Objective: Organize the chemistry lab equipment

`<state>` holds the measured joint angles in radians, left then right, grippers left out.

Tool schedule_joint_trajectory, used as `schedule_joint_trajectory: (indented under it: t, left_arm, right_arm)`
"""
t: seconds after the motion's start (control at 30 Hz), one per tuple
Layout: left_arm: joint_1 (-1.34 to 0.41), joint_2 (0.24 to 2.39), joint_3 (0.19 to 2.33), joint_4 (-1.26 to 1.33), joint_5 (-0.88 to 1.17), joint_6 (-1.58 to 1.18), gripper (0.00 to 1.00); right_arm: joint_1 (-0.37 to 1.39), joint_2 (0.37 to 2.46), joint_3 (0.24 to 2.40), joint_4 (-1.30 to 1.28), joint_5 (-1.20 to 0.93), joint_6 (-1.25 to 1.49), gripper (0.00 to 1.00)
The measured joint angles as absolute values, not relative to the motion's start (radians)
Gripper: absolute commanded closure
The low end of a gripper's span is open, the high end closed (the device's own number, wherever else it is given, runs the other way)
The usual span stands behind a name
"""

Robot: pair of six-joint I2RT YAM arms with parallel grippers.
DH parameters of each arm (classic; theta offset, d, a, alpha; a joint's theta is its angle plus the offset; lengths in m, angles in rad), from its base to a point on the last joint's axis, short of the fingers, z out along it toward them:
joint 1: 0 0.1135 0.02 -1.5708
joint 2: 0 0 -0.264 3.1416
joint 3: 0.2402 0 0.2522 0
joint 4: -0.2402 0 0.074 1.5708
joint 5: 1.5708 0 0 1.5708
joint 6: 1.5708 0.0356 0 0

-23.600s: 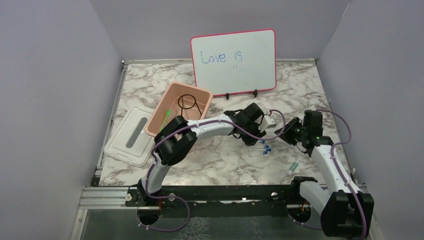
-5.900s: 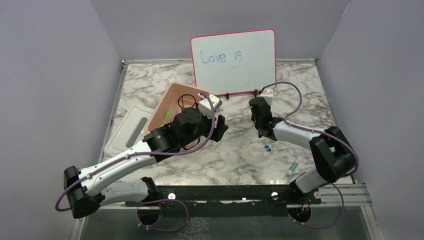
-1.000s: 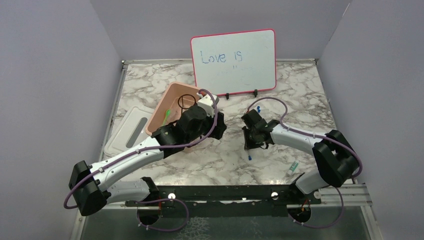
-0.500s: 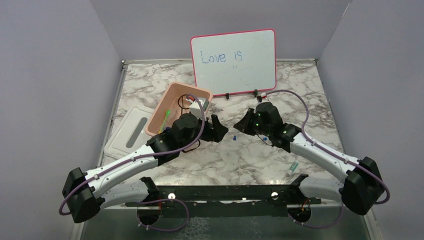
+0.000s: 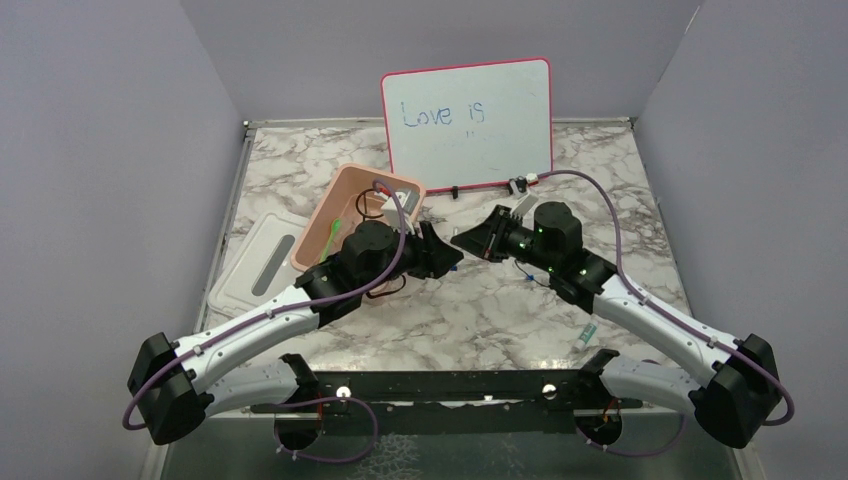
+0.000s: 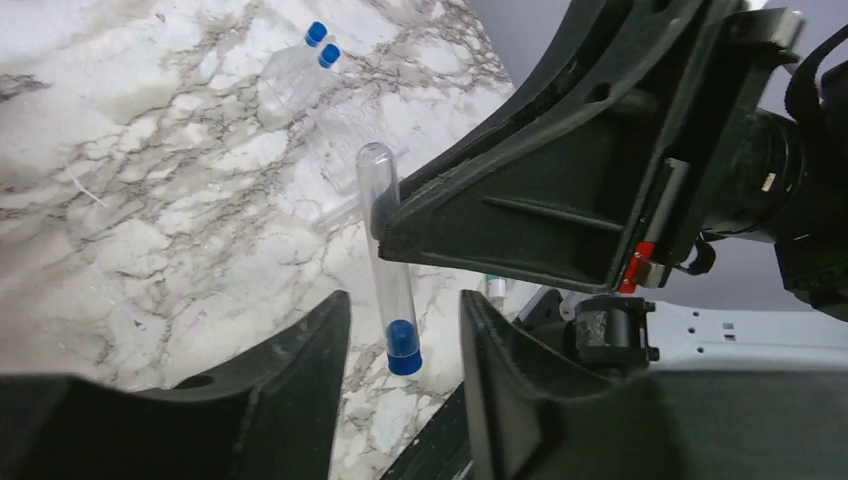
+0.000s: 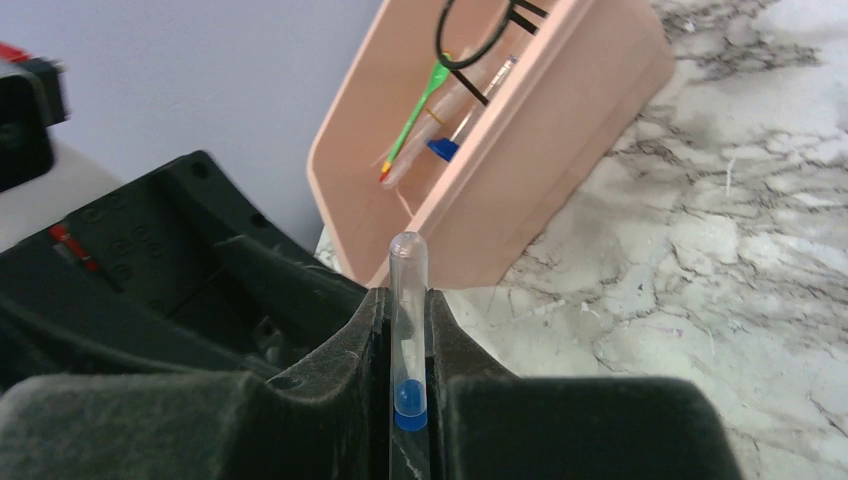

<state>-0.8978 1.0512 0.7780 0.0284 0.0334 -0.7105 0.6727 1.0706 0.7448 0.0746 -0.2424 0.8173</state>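
Observation:
My right gripper point(image 7: 408, 315) is shut on a clear tube with a blue cap point(image 7: 408, 280), which sticks out past its fingertips. My left gripper point(image 6: 404, 375) faces it, and the tube's capped end point(image 6: 403, 358) hangs between the left jaws with a gap on each side. From above, the left gripper point(image 5: 446, 256) and right gripper point(image 5: 464, 240) meet tip to tip beside the pink tub point(image 5: 322, 232). Inside the tub point(image 7: 560, 110) lie a green-handled tool point(image 7: 415, 105), a black wire ring point(image 7: 478, 35) and another blue-capped tube point(image 7: 443, 149). Two more capped tubes point(image 6: 300, 62) rest on the marble.
The white lid point(image 5: 255, 270) lies left of the tub. A pink-framed whiteboard point(image 5: 467, 120) stands at the back. A small green and white item point(image 5: 588, 333) lies near the front right, beside the right arm.
The right arm has lifted the tube off the table and swung it left to the left gripper. The left jaws are now closing around the tube's capped end.

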Motion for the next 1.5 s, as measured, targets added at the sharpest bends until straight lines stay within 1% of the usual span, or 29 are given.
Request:
schedule_joint_trajectory:
  t: [0.1,0.2,0.27,0.3,0.4,0.5,0.6,0.63,0.83,0.93,1.2,1.3,1.4,1.5]
  left_arm:
    - [-0.898,1.065,0.778,0.047,0.062,-0.711,0.68]
    - [-0.898,1.08,0.778,0.066,0.088,-0.712,0.84]
    - [-0.897,1.085,0.778,0.069,0.095,-0.712,0.98]
    - [-0.896,1.085,0.778,0.068,0.096,-0.71,1.0]
    - [-0.892,1.085,0.778,0.072,0.097,-0.707,1.0]
    - [-0.892,1.085,0.778,0.088,0.096,-0.694,1.0]
    - [-0.892,1.083,0.778,0.098,0.087,-0.686,1.0]
    - [-0.892,1.083,0.778,0.101,0.082,-0.684,1.0]
    - [-0.892,1.083,0.78,0.103,0.027,-0.7,1.0]
    - [-0.892,1.083,0.798,0.088,-0.015,-0.729,1.0]
    - [-0.892,1.101,0.823,0.135,-0.023,-0.788,1.0]
    - [-0.892,1.118,0.824,0.14,-0.023,-0.804,1.0]
    - [-0.892,1.122,0.824,0.14,-0.023,-0.818,1.0]
    - [-0.892,1.122,0.824,0.146,-0.024,-0.835,1.0]
  right_arm:
    - [0.673,1.044,0.746,0.093,-0.268,0.799,0.88]
    - [0.673,1.039,0.748,0.106,-0.285,0.787,0.88]
    - [0.672,1.039,0.748,0.108,-0.294,0.78,0.86]
    - [0.672,1.039,0.748,0.11,-0.295,0.775,0.84]
    - [0.672,1.037,0.748,0.115,-0.295,0.757,0.65]
    - [0.672,1.025,0.747,0.11,-0.296,0.748,0.5]
    - [0.672,0.994,0.743,0.104,-0.293,0.734,0.41]
    - [0.672,0.978,0.741,0.102,-0.292,0.73,0.4]
    - [0.672,0.878,0.672,0.102,-0.29,0.664,0.39]
    - [0.672,0.874,0.644,0.103,-0.305,0.64,0.39]
    - [0.672,1.034,0.659,0.088,-0.364,0.515,0.39]
    - [0.672,1.051,0.67,0.102,-0.384,0.502,0.39]
    - [0.672,1.045,0.671,0.142,-0.39,0.509,0.42]
    - [0.672,1.03,0.662,0.192,-0.389,0.53,0.49]
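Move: The test tube, upright with its blue cap down, is already pinched about mid-length in the right fingers. It stands between the left hand's half-open fingertips, about 1 cm to the left hand's right, level fore and aft and 1 cm higher. The pink box is some 19 cm left of the left hand, 13 cm ahead and 19 cm below. Another test tube lies on the table about 14 cm to the right hand's right, level with it and 23 cm below. The test tube is passed from the right hand to the left: the right raises it about 2 cm while the left hand eases 1 cm to its right and shuts on the cap-end half. The right fingers then open, rise and back off about 3 cm towards the base, dip some 7 cm, and climb partway again. The left keeps its pinch, moving about 3 cm forward and up. ##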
